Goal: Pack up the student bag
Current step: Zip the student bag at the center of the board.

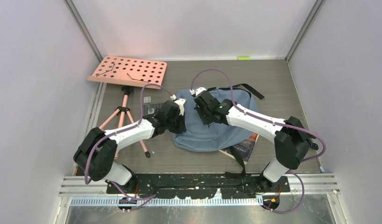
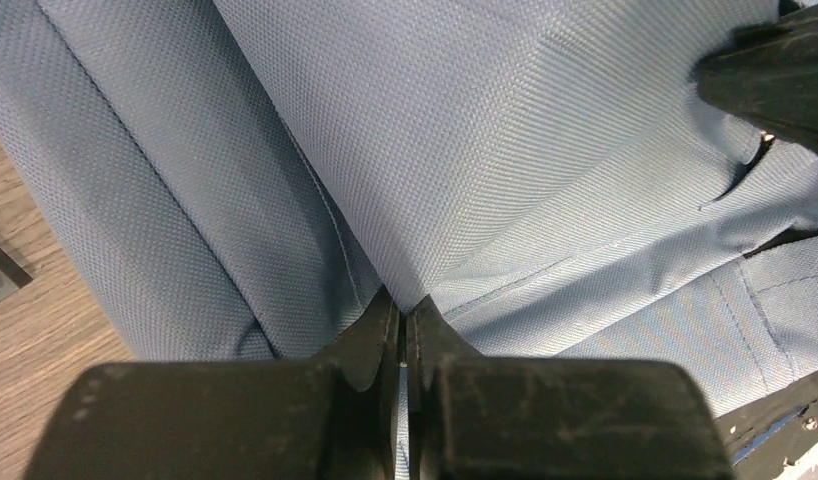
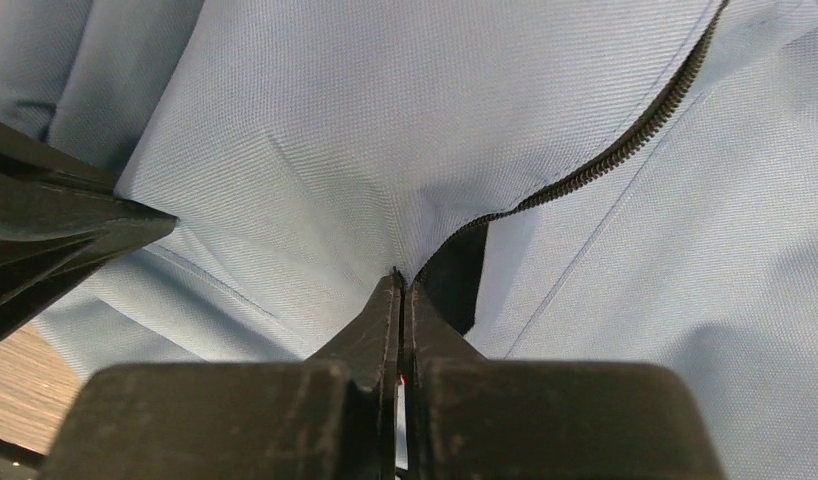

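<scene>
The student bag [image 1: 212, 128], soft blue-grey fabric with black straps, lies flat in the middle of the table. My left gripper [image 1: 179, 126] is at its left edge, and in the left wrist view it [image 2: 403, 308] is shut on a pinched fold of the bag's fabric [image 2: 505, 150]. My right gripper [image 1: 204, 117] sits on the bag's upper left part. In the right wrist view it [image 3: 402, 282] is shut on the fabric right at the edge of a dark gap beside the black zipper [image 3: 625, 140]. The two grippers are close together.
A pink perforated board [image 1: 128, 70] on a pink tripod [image 1: 121, 112] stands at the back left. A dark book [image 1: 245, 144] pokes out from under the bag's right near corner. Black straps [image 1: 247, 88] trail behind the bag. Grey walls close in three sides.
</scene>
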Controlling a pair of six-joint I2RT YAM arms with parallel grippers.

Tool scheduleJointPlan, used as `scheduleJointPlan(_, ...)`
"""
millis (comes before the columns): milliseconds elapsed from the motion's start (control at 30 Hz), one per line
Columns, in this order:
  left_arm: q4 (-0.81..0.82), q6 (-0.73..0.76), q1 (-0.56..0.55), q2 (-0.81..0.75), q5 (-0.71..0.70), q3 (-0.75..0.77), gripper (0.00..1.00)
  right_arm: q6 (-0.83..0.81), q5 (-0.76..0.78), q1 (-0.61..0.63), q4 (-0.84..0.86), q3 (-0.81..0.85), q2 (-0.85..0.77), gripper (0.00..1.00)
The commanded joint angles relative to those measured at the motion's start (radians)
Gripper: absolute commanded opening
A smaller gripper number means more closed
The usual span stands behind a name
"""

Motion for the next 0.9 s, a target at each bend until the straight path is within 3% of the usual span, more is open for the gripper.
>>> scheduleJointPlan(0, 0.011, 0.011, -0.001, 0.006, -0.035, -0.015, 0.0, 0.05, 0.071, -0.002, 0.065, 0.001, -0.115, 0.01)
scheduleJointPlan(233, 0.0, 0.012, -0.001, -0.023, -0.087, -0.039, 0.0, 0.021, 0.205, -0.017, 0.089, 0.05, -0.166, 0.01)
scheduleJointPlan(433, -0.023, -0.002, -0.001, -0.054, -0.15, -0.086, 0.0, 0.041, 0.177, -0.07, 0.057, 0.138, -0.095, 0.01)
scheduleJointPlan(633, -0.047, 0.02, -0.001, -0.084, -0.179, -0.097, 0.0, 0.073, -0.128, -0.108, 0.023, 0.191, -0.135, 0.01)
scheduleJointPlan(867, -0.081, 0.038, 0.0, -0.09, -0.191, -0.046, 0.0, 0.116, -0.224, -0.108, -0.031, 0.121, -0.21, 0.0)
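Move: The pocket zip's slider lies just by the right fingertips, some 2 cm back, 1 cm to the right and 2 cm below; the zip runs forward from it, its middle about 5 cm ahead of that hand, 1 cm right and 1 cm lower. The book under the bag sticks out roughly 14 cm right and 10 cm back, 9 cm down. From the left hand, shut on a fold, the slider is about 11 cm right, 1 cm ahead and level in height. The bag's cloth along the left edge of the pocket zip, still pinched in the right fingers, is drawn up about 5 cm, quickly at first and then slower, with a small swing forward and back and a late drift left as the wrist rolls its left side up some 15 degrees. The left hand keeps its pinch on the fold at the bag's left, easing up about 2 cm and slightly forward. ##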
